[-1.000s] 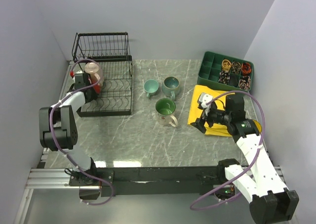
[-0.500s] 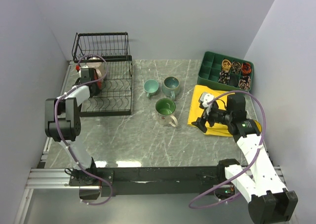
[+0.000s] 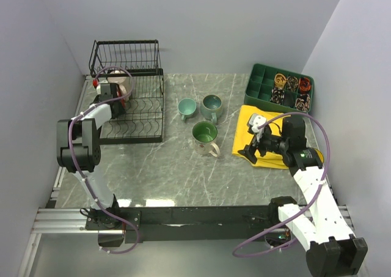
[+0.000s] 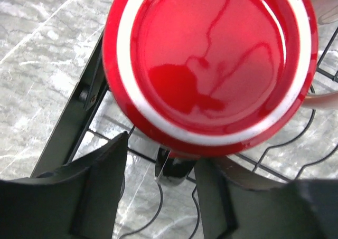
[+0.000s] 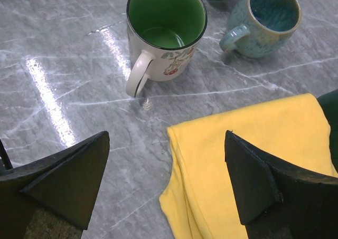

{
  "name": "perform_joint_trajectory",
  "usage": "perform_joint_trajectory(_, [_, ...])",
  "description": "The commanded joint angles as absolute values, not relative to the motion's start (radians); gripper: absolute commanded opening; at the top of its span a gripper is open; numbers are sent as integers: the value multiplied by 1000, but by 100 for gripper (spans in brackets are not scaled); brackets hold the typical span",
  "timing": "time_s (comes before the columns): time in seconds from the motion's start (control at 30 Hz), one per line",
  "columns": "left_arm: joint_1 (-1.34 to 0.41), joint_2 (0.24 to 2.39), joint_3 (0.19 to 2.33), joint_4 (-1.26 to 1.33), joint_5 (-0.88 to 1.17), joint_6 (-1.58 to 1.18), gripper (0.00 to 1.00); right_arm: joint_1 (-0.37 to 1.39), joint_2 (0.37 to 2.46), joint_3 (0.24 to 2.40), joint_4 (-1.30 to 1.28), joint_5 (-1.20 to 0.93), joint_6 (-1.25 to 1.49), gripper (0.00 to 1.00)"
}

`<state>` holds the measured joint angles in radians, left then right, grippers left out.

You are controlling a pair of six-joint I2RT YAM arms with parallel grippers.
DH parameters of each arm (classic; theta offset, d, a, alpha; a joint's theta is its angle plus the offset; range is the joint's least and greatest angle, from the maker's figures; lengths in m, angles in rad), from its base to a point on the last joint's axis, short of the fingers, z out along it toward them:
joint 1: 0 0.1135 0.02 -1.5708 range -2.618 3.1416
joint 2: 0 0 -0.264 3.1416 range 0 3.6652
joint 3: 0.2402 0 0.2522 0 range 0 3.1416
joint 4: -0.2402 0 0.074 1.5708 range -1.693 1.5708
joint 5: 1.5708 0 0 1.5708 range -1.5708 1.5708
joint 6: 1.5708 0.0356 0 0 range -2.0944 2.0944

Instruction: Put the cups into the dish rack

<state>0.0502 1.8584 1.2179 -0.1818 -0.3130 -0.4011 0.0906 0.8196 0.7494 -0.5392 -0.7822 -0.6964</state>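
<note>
A red cup point(image 4: 211, 59) sits upside down on the dish rack point(image 3: 142, 115), its base filling the left wrist view. My left gripper point(image 4: 163, 157) is open just below it, its fingers point(image 4: 100, 186) standing apart from the cup's dark handle stub point(image 4: 171, 170) between them. A beige cup point(image 3: 116, 81) stands right behind the red one. Two teal cups point(image 3: 186, 108) point(image 3: 212, 106) and a cream cup with green inside point(image 3: 205, 136) stand on the table. My right gripper point(image 5: 167, 139) hangs wide open over the edge of a yellow cloth point(image 5: 253, 160), holding nothing.
A green compartment tray point(image 3: 279, 88) with small items stands at the back right, behind the yellow cloth point(image 3: 263, 139). The rack's raised basket tier point(image 3: 125, 55) stands against the back wall. Grey walls close in on the left and right.
My left gripper carried the red cup further back into the rack, then its jaws opened off the handle. The right arm has barely moved.
</note>
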Motion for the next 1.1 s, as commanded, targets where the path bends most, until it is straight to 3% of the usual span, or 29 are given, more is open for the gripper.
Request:
perform_joint_trajectory(0.0, [54, 1755, 1236, -189, -307, -397, 60, 77, 798, 746, -526, -802, -703, 95])
perform_joint_trajectory(0.17, [52, 1631, 1161, -179, -272, -422, 73, 71, 793, 747, -529, -801, -709, 95])
perform_joint_trajectory(0.67, [52, 1251, 933, -224, -140, -407, 80, 32, 784, 744, -529, -821, -704, 96])
perform_joint_trajectory(0.77, [52, 1114, 882, -244, -95, -410, 87, 29, 810, 768, -540, -859, -670, 96])
perform_joint_trajectory(0.87, [54, 973, 825, -261, -17, -429, 99, 46, 900, 880, -687, -934, -707, 96])
perform_joint_trajectory(1.07, [58, 735, 716, -282, 118, -511, 96, 215, 1146, 1193, -946, -776, -620, 94])
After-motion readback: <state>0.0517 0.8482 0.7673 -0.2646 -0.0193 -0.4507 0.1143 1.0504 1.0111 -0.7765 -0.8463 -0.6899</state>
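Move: The upside-down red cup stands in the rack with its handle between the left hand's part-open fingers, its middle about 5 cm ahead and 1 cm left of that hand, nearly at its height. The pale cup is some 11 cm ahead and 2 cm right; the rack's front rail lies 11 cm straight back and 5 cm down. From the right hand the red cup is roughly 27 cm ahead, 55 cm left and 13 cm down. The left hand comes free of the red cup's handle, its already parting fingers spreading to nearly full width, and withdraws up about 17 cm and back some 15 cm over the front rail, drifting right as the fingers tip up some 30 degrees. Late on, the right hand, still wide open, starts left and up a little, tipping its fingers down. ##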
